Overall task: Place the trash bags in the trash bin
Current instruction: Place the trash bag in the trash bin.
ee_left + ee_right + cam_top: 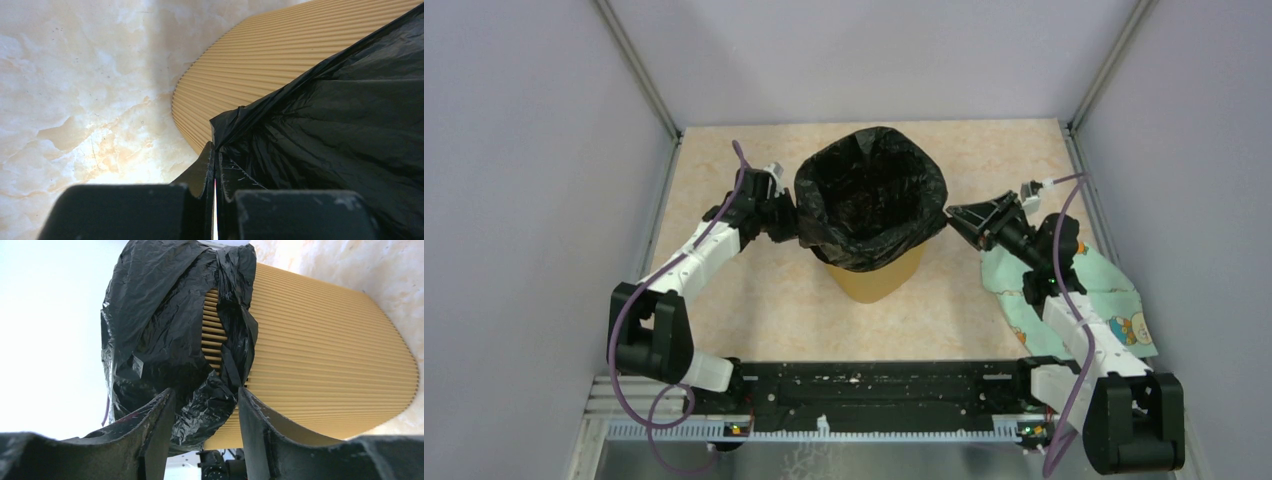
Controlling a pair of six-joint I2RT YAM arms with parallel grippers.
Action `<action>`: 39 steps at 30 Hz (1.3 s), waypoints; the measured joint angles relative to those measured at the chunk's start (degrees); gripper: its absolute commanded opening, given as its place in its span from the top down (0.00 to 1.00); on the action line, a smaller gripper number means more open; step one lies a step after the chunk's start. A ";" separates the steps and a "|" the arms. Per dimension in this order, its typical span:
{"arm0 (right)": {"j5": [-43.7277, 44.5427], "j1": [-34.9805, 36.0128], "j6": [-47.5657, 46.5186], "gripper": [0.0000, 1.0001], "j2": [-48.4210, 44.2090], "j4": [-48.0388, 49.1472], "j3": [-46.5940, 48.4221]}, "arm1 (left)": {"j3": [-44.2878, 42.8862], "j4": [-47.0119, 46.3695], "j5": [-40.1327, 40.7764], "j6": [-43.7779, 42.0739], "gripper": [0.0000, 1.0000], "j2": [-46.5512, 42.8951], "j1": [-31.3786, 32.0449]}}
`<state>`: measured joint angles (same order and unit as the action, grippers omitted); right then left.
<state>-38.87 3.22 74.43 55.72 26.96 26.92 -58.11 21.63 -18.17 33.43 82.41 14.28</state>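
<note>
A glossy black trash bag lines the mouth of the mustard-yellow trash bin, its edge folded down over the rim. My left gripper is at the bag's left edge and shut on a pinch of it. In the left wrist view the plastic runs into the closed fingertips beside the ribbed bin wall. My right gripper stands open at the bag's right edge. In the right wrist view a crinkled fold hangs between the spread fingers, against the bin.
A pale green patterned cloth lies on the table under my right arm. The marble-patterned tabletop is walled on three sides by grey panels. The bin stands mid-table between both arms.
</note>
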 measured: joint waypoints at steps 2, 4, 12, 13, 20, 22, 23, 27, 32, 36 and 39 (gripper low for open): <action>-0.04 0.85 1.31 0.53 1.49 1.90 -0.26 | -0.09 0.00 0.00 -0.04 0.98 0.00 -0.02; 0.17 1.57 1.95 0.53 2.45 2.29 -0.33 | -0.20 0.07 0.02 -0.17 0.98 0.00 -0.02; 2.14 2.29 1.68 0.54 2.40 2.19 -1.36 | -1.36 0.33 0.00 -0.26 0.97 0.44 -0.07; 2.19 2.54 1.70 0.55 2.40 2.25 -1.57 | -1.42 0.33 0.00 -0.31 0.97 0.50 -0.07; 3.45 4.33 2.36 1.00 2.80 3.69 -2.54 | -1.81 0.46 -0.02 -0.31 0.96 0.66 -0.07; 4.11 4.52 2.14 1.00 2.91 3.50 -2.54 | -1.81 0.46 -0.02 -0.31 0.97 0.66 -0.07; 4.42 4.52 1.81 1.00 2.95 3.10 -2.51 | -1.81 0.46 -0.02 -0.31 0.97 0.66 -0.07; 6.14 4.68 0.00 1.00 3.06 1.40 -2.49 | -1.90 0.50 -0.04 -0.33 0.97 0.94 -0.07; 12.66 8.04 -7.10 1.00 3.28 -7.26 -0.11 | -2.12 0.50 -0.20 -0.37 0.97 2.03 -0.07; 19.47 12.17 -13.38 1.00 5.44 -11.85 2.19 | -2.12 0.50 0.07 -0.46 0.98 2.75 -0.22; 24.37 14.82 -17.00 1.00 7.85 -14.21 2.36 | -2.12 0.37 0.07 -0.44 0.99 3.50 -0.26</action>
<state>-14.50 18.04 57.43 63.57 12.75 29.28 -60.23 22.00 -18.11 32.99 85.91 14.02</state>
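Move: The trash bag's loose right edge hangs almost between the right hand's half-open fingertips, about 2 cm to its left and 2 cm below, level with it ahead. From this hand the bag's open mouth is centred some 12 cm left, 3 cm farther out and about as high; the trash bin's middle is around 12 cm left, 2 cm ahead and 12 cm below. From the left hand, that right edge lies roughly 24 cm right, 2 cm nearer and 9 cm higher. The bag's right edge gets pinched between the right fingers, which ease a little left and down and shut on it; the right hand then draws it down the bin's side, some 10 cm lower in all, drifting slightly left and forward as the fingers tip downward roughly 20 degrees. The left hand keeps its pinch on the bag's left edge, almost in place. ##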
